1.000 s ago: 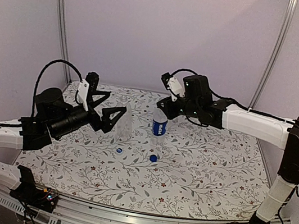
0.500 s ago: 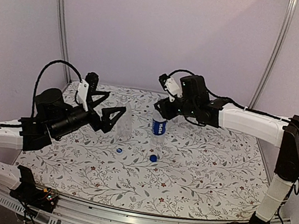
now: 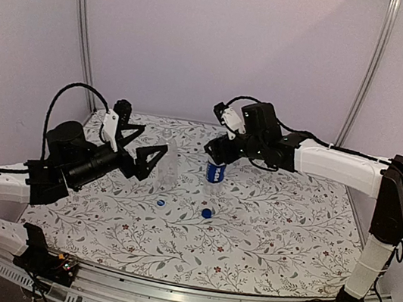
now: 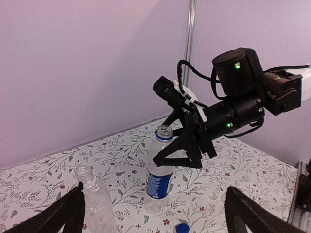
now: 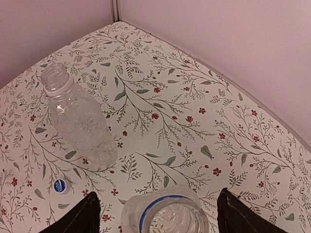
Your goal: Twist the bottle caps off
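Two clear bottles stand upright on the floral table, both with open mouths. The plain bottle (image 3: 171, 165) (image 5: 80, 121) is just past my left gripper (image 3: 144, 154), which is open and holds nothing. The labelled bottle (image 3: 215, 171) (image 4: 159, 179) has a blue ring on its neck (image 5: 165, 216). My right gripper (image 3: 216, 152) (image 5: 156, 196) is open and hangs over this neck, one finger on each side, apart from it. Two blue caps (image 3: 161, 202) (image 3: 207, 213) lie loose on the table in front of the bottles.
The table (image 3: 289, 226) has a floral cloth and pale walls at the back and sides. Metal posts (image 3: 83, 25) (image 3: 369, 70) stand at the back corners. My right arm (image 3: 337, 166) reaches in from the right, above the table.
My right gripper has opened off the labelled bottle's neck and shifted slightly down. The left arm and both caps have stayed where they were.
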`<action>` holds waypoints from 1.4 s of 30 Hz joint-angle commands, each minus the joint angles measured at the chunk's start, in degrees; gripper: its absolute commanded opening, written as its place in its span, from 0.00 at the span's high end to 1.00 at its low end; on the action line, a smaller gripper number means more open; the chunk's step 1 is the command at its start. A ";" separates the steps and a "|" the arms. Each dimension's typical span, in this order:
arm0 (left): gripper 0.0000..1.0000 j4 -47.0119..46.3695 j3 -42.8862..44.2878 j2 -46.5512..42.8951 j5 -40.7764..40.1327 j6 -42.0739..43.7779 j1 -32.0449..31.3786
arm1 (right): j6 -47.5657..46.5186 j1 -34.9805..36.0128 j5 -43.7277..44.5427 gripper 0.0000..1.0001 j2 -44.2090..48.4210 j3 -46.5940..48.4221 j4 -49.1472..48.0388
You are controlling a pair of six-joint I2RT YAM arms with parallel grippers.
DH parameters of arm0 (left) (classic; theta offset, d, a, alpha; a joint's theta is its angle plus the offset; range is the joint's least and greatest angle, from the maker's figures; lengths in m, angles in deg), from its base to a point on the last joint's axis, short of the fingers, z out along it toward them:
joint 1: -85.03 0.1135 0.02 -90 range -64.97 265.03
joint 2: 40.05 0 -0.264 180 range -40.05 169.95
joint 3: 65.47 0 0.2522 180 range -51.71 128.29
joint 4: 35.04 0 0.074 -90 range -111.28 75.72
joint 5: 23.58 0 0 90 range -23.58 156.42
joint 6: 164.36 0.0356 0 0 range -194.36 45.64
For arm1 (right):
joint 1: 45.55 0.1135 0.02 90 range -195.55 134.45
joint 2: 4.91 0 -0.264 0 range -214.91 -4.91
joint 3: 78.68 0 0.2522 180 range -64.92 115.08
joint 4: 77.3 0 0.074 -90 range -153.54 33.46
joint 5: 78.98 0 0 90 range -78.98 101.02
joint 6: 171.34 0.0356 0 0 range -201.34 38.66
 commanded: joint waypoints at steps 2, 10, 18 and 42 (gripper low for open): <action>0.00 0.13 -0.79 -0.98 -1.44 1.44 0.35 | 0.64 -0.30 1.18 0.13 2.70 1.82 0.75; 0.00 3.50 1.39 -1.66 -3.37 1.42 0.87 | 1.22 -0.32 3.90 0.04 7.65 -0.56 1.33; 0.00 18.82 9.08 -1.10 -11.28 -2.50 4.26 | 5.59 -2.52 6.48 0.01 17.82 -8.26 -0.57; 0.00 35.00 16.62 -7.23 -4.06 3.22 20.70 | 7.66 -15.61 6.19 0.01 38.99 -21.72 3.80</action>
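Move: The Pepsi bottle's neck and shoulder stand upright between the right gripper's already parted fingers, its middle about 6 cm below and 1 cm right of the hand. The clear bottle stands about 14 cm left of the Pepsi bottle and level with it; the blue cap lies some 12 cm nearer the bases than the Pepsi bottle, the white cap 15 cm left of it and 11 cm nearer. From the idle left hand the Pepsi bottle is about 14 cm ahead, 16 cm right and 14 cm lower. Finish opening the right fingers around the standing Pepsi bottle and raise the gripper clear, then swing it away to the right, about 20 cm over and 12 cm up in all, turning clockwise some 25 degrees. Bring the empty left gripper away from both bottles, about 13 cm left, slightly forward and up, turning it counter-clockwise with fingers wide open. ##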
